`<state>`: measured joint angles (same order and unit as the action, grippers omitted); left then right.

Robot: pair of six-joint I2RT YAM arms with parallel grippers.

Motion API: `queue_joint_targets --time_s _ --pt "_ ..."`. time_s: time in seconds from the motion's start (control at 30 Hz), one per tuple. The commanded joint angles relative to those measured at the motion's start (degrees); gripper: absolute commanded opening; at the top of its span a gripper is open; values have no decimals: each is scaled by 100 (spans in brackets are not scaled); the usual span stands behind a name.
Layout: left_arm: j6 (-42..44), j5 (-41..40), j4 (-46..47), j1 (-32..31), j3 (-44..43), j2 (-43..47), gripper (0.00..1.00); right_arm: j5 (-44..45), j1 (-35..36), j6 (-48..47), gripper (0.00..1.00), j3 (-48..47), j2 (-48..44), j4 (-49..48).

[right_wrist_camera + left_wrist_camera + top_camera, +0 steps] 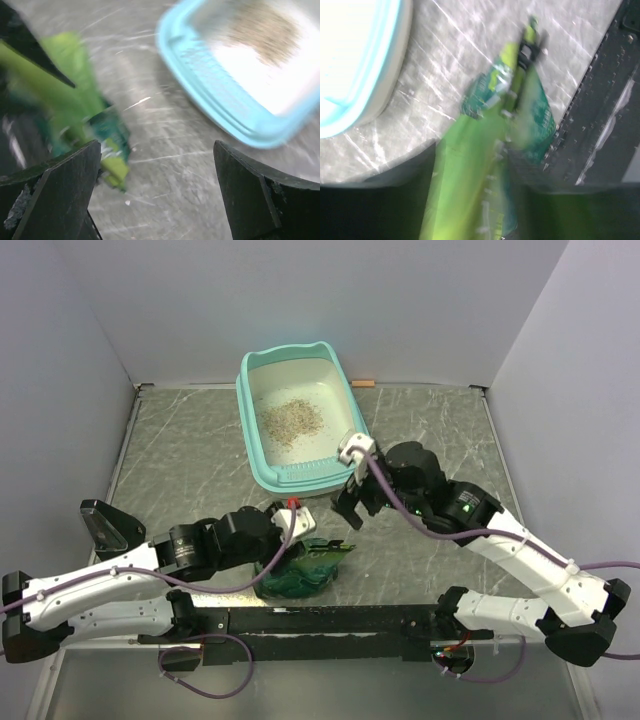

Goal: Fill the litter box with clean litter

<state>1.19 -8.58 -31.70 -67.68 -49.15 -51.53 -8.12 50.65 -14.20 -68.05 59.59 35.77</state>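
Observation:
The turquoise litter box (255,455) stands at the back middle of the table, with a patch of beige clean litter (292,420) on its whitish floor. A glossy green bag (308,570) sits slumped near the front edge. My left gripper (287,540) is at the bag's top. In the blurred left wrist view the jaws stand apart, and the bag (510,100) runs up between them (477,150). My right gripper (156,145) is wide open and holds nothing. It hangs over bare table between the bag (75,100) and the box rim (210,95). The litter (265,25) shows beyond the rim.
A black rail (320,620) runs along the near edge, just in front of the bag. A small orange-brown object (363,383) lies by the back wall, right of the box. Grey walls close in the table on three sides.

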Motion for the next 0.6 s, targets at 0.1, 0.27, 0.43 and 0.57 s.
queue_joint_targets --time_s 0.1,0.27,0.43,0.57 --pt "-84 -653 586 27 -745 354 97 2507 -179 1937 100 -472 70 378" --pt "-829 -1803 657 27 -1158 389 97 2982 -170 2702 100 -463 -87 238" --pt "-1288 -2455 586 36 -1475 319 97 2957 -170 2878 100 -130 -413 -325" --pt "-1507 -2859 727 36 -1422 389 97 3062 -170 2678 100 -103 -483 -325"
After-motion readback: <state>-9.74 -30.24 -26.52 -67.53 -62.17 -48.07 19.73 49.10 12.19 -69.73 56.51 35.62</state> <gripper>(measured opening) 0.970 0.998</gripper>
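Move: The litter bag's green top lies between the left hand's half-open fingers. The bag's middle is about 11 cm below that hand, 3 cm back and 1 cm to its right, the black clip some 10 cm to its right, 1 cm back and 2 cm lower. The litter box's middle is roughly 35 cm ahead, 2 cm right and 13 cm down. From the right hand, the bag's middle lies about 9 cm back, 12 cm left and 20 cm below. The left fingers, already half open, spread wide and come free of the bag's green top as that hand climbs about 14 cm and goes some 5 cm forward, its fingers levelling and swinging counter-clockwise. The right hand, empty and open, draws farther away from the clipped bag, going about 6 cm right, 5 cm forward and 3 cm up while turning some 40 degrees clockwise. ##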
